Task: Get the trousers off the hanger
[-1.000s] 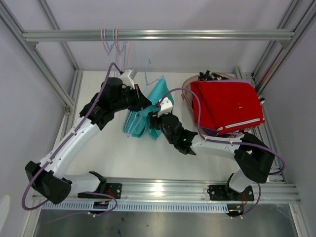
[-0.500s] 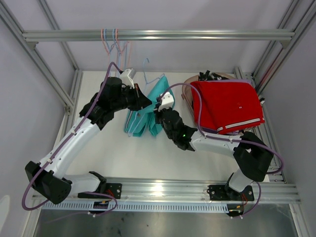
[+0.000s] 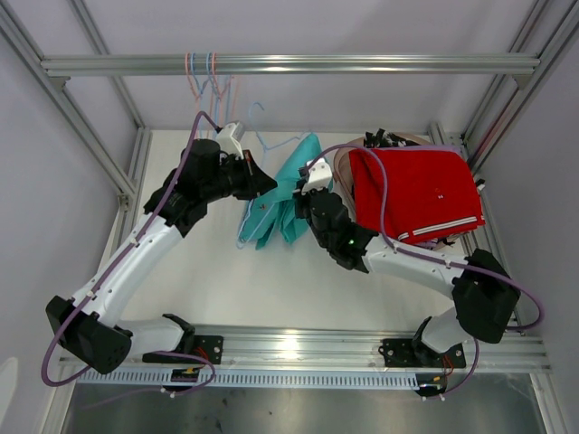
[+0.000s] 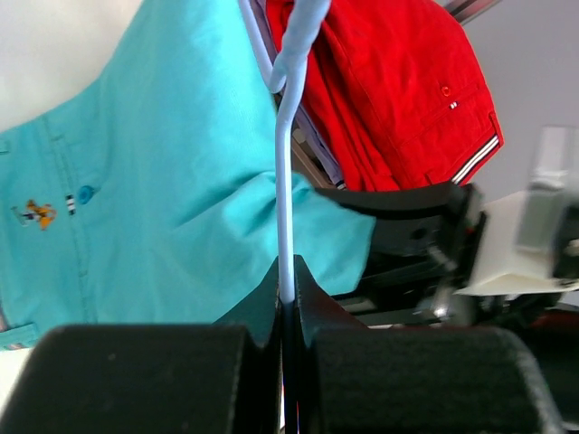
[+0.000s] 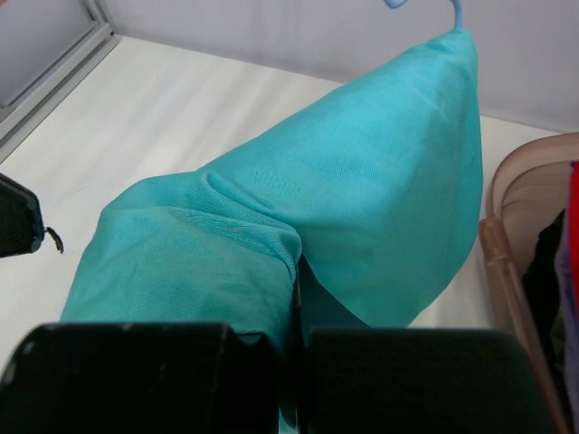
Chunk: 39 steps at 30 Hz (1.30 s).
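Note:
The teal trousers (image 3: 282,201) hang folded over a pale blue wire hanger (image 3: 274,145) above the white table. My left gripper (image 3: 264,184) is shut on the hanger's wire (image 4: 284,199), which runs straight up from between its fingertips in the left wrist view. The right gripper (image 3: 306,193) is shut on a bunched fold of the teal trousers (image 5: 362,208), on their right side. The end of the hanger's arm (image 5: 425,7) shows just above the cloth in the right wrist view.
Red trousers (image 3: 412,190) with a striped hem lie on top of a tan basket (image 3: 342,168) at the back right, with other garments under them. Several bare wire hangers (image 3: 210,77) hang from the overhead rail (image 3: 362,63).
The right gripper has shut on the teal cloth and moved up and to the right. The trousers have swung right with it; the hanger has tilted back.

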Each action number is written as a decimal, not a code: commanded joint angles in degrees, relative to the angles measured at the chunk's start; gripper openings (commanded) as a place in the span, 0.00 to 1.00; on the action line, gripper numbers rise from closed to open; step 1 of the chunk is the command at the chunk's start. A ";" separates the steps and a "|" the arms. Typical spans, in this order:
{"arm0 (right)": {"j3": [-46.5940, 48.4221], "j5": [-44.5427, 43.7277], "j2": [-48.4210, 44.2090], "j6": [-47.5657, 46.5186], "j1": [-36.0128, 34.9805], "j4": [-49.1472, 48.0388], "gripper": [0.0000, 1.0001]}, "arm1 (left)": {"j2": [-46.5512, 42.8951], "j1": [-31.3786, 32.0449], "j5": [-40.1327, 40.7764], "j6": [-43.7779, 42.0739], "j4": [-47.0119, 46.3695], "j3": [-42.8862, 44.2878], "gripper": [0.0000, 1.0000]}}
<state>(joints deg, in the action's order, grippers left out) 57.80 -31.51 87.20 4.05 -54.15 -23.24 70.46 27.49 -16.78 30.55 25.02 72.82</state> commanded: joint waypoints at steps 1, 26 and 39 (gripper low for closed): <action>2.05 -3.30 -5.46 -0.71 1.77 -1.63 0.00 | -1.46 -0.68 -1.24 0.22 -3.13 2.42 0.00; -1.02 -3.12 -19.25 -1.59 9.23 8.65 0.00 | -1.64 -0.77 -0.54 0.13 -3.13 2.33 0.00; 7.41 1.79 -26.29 -2.03 23.47 20.95 0.00 | -1.37 -0.85 -0.54 0.13 -3.04 2.33 0.00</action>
<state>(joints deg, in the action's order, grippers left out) 59.53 -24.82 64.99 2.76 -36.21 -1.67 70.46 27.51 -17.21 32.01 24.25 72.82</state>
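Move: The right hand already grips the bunched teal trousers; the basket with the red trousers on top lies about 28 cm to its right, some 8 cm farther out and 20 cm lower. The hanger's cloth-covered right end is about 11 cm ahead, 2 cm to its right and 6 cm above, while the left fingers on its wire are some 6 cm to its left, level in reach and 4 cm higher. From the left hand, the red trousers lie roughly 33 cm right, 12 cm ahead and 26 cm below. With its fingers kept shut on the teal trousers, the right hand pulls them to the right, away from the left gripper and towards the side where the basket is, about 16 cm across while climbing some 9 cm, speeding up near the end as the wrist swings about 10 degrees clockwise. The left hand stays put and keeps its pinch on the blue hanger's wire, holding it back against the pull. ##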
